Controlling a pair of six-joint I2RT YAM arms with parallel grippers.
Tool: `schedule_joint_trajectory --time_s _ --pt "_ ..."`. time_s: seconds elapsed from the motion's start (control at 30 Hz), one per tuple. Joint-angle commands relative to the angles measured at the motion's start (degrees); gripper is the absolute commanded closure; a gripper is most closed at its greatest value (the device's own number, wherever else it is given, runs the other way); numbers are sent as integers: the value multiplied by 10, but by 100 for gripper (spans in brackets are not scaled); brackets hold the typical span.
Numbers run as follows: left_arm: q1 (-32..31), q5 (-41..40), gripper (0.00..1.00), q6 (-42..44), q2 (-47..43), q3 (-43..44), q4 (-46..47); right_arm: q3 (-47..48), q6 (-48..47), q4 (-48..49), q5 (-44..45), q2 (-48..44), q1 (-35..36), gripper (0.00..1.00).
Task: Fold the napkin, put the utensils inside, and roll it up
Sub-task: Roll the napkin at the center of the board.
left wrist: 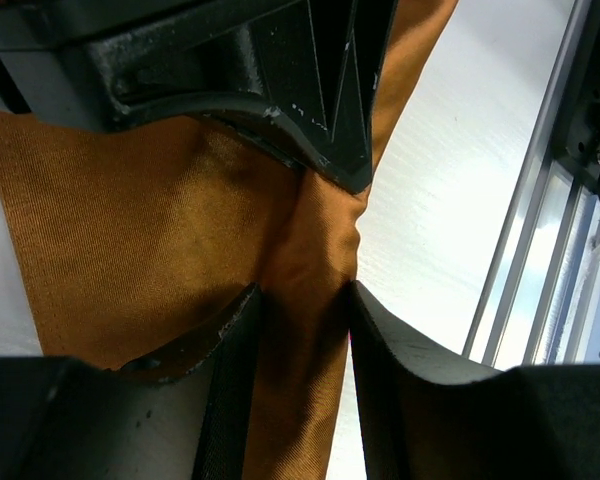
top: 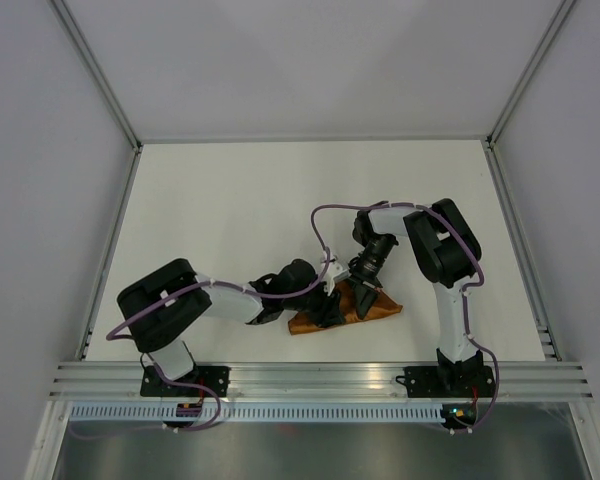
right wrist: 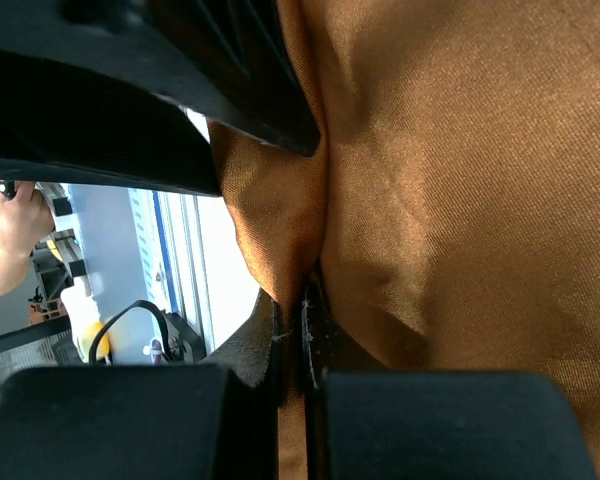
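Observation:
The rust-brown napkin (top: 382,311) lies bunched into a narrow bundle near the table's front edge, between both arms. My left gripper (top: 327,308) is closing on a thick rolled part of the napkin (left wrist: 130,230); in the left wrist view the cloth fills the gap between the fingertips of my left gripper (left wrist: 305,295). My right gripper (top: 363,300) is shut on a thin fold of the napkin (right wrist: 460,180), pinched tight in my right gripper (right wrist: 302,300). The two grippers sit close together over the cloth. The utensils are out of view.
The white table (top: 280,200) stretches behind the arms, bounded by grey enclosure walls. An aluminium rail (top: 320,378) runs along the near edge. A person's hand (right wrist: 15,240) shows far off in the right wrist view.

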Motion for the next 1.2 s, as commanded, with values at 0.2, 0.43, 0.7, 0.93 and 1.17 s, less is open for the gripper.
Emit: schedule_joint_trajectory --time_s 0.2,0.43,0.7,0.93,1.17 --pt "-3 9 80 15 32 23 13 -2 -11 131 105 9 3 83" --pt "0 34 98 -13 58 25 -7 -6 -2 128 86 -66 2 60" --pt "41 108 98 -72 99 13 18 -17 32 152 67 -161 -23 57" --pt "86 182 98 -135 134 7 29 -81 73 248 74 -301 -76 55" --pt "101 207 98 -162 154 19 -9 -155 93 322 82 -403 -89 50"
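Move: Between the left hand's open fingers runs the napkin roll, its middle line about 1 cm below the hand point; the roll's left end is some 10 cm to the left and 2 cm back, while the flat part of the napkin lies about 6 cm ahead and 5 cm right. The right hand already pinches the same roll right at its fingertips, with the roll's right end roughly 8 cm to its right and 1 cm ahead. Closing on the napkin roll, the left fingers take a pinch while that hand sinks about 1 cm, then late on rolls some 20 degrees, its top tipping forward. The right fingers meanwhile open and let go; that hand withdraws forward about 10 cm, low at first, then lifts away some 9 cm with a slight drift right, its fingers swinging from pointing back to pointing down. ##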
